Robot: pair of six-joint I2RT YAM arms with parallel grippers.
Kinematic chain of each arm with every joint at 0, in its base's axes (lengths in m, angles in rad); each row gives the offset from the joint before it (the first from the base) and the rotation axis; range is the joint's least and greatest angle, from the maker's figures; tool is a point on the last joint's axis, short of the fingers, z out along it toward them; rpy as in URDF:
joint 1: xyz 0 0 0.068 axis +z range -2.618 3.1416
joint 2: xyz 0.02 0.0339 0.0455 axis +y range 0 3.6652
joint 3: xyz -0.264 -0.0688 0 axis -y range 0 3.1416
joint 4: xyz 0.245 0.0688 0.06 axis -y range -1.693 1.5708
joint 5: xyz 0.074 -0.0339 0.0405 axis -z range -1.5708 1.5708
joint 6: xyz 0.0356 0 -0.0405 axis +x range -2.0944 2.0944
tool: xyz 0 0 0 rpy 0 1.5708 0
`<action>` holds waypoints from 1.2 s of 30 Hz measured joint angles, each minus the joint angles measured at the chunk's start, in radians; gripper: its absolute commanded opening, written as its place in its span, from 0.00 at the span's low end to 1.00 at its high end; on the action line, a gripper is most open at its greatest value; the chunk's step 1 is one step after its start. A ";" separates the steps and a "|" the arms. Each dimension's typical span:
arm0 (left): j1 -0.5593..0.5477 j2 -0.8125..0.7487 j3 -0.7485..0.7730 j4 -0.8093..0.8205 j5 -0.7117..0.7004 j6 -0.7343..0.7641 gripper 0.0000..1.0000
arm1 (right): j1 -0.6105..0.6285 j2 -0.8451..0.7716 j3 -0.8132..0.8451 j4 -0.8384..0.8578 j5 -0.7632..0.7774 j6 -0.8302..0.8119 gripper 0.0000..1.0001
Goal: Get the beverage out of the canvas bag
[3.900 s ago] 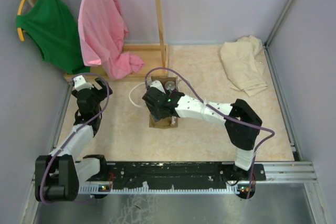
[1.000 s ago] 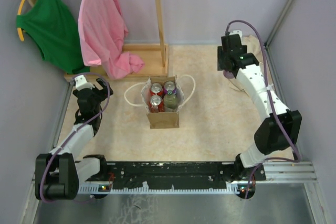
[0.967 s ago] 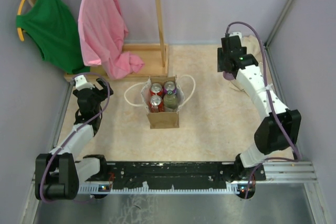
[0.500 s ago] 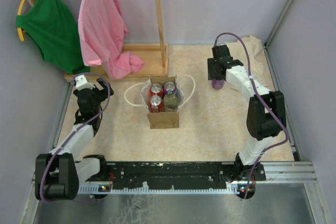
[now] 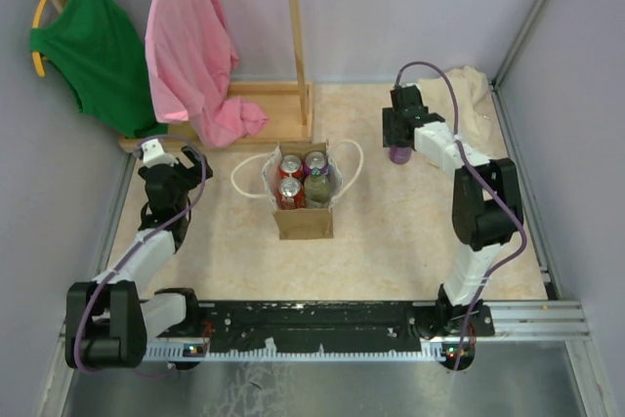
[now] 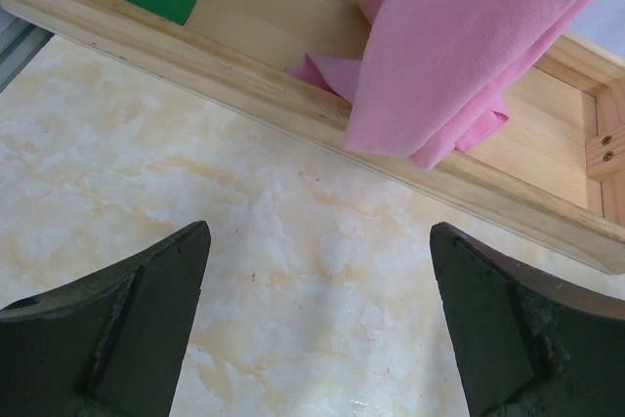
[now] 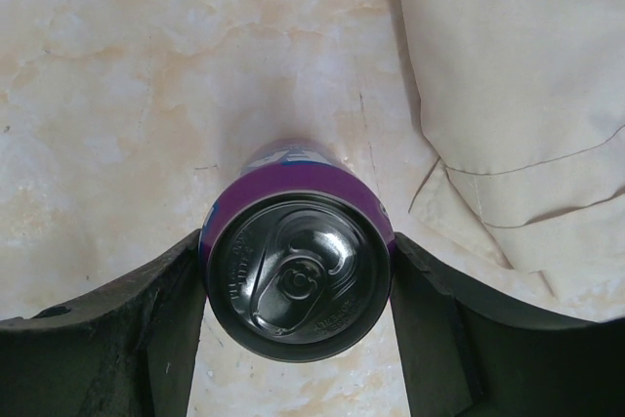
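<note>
The canvas bag (image 5: 304, 214), a small tan tote with white loop handles, stands at the table's middle with several cans upright inside. A purple beverage can (image 5: 398, 154) is outside it, at the back right. My right gripper (image 5: 398, 146) is shut on this can. In the right wrist view both fingers press the sides of the can (image 7: 296, 275), which is upright and seen from above; I cannot tell whether its base touches the table. My left gripper (image 5: 184, 159) stays at the left, open and empty (image 6: 317, 233) over bare table.
A beige cloth (image 5: 459, 104) lies just right of the held can, and its edge (image 7: 518, 95) is close beside it. A wooden rack base (image 5: 264, 109) with a pink garment (image 6: 469, 46) and a green garment (image 5: 88, 46) runs along the back left.
Since it was in the bag, my right arm has carried the purple can to the back right. Over the last second it shifted left, off the beige cloth. The left arm is unchanged.
</note>
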 measured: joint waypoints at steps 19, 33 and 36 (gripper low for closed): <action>0.000 0.005 0.002 0.000 0.016 0.000 1.00 | -0.001 0.002 -0.006 0.017 0.065 0.018 0.99; 0.000 0.005 0.005 0.000 0.017 0.000 1.00 | 0.068 -0.277 0.072 0.000 0.152 -0.024 0.96; 0.000 0.006 0.008 0.000 0.017 0.000 1.00 | 0.190 -0.378 0.161 0.011 0.183 -0.068 0.93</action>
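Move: The purple can is already between the right hand's fingers, which hold it near the top; its middle is about 3 cm below the hand point and 1 cm ahead, its foot at the table. The cream cloth lies some 13 cm ahead and 14 cm to the right; the canvas bag stands about 28 cm to the left and 13 cm back. From the left hand, the can is roughly 63 cm to the right, 8 cm ahead and 10 cm lower. Staying low at first, the right hand opens its fingers from their hold to full width and lets go of the purple can, easing 1–2 cm to the right meanwhile. Then it climbs quickly, about 20 cm straight up and away from the can, tipping its fingers up some 30 degrees towards level and swinging a few centimetres left and slightly back late in the climb. ##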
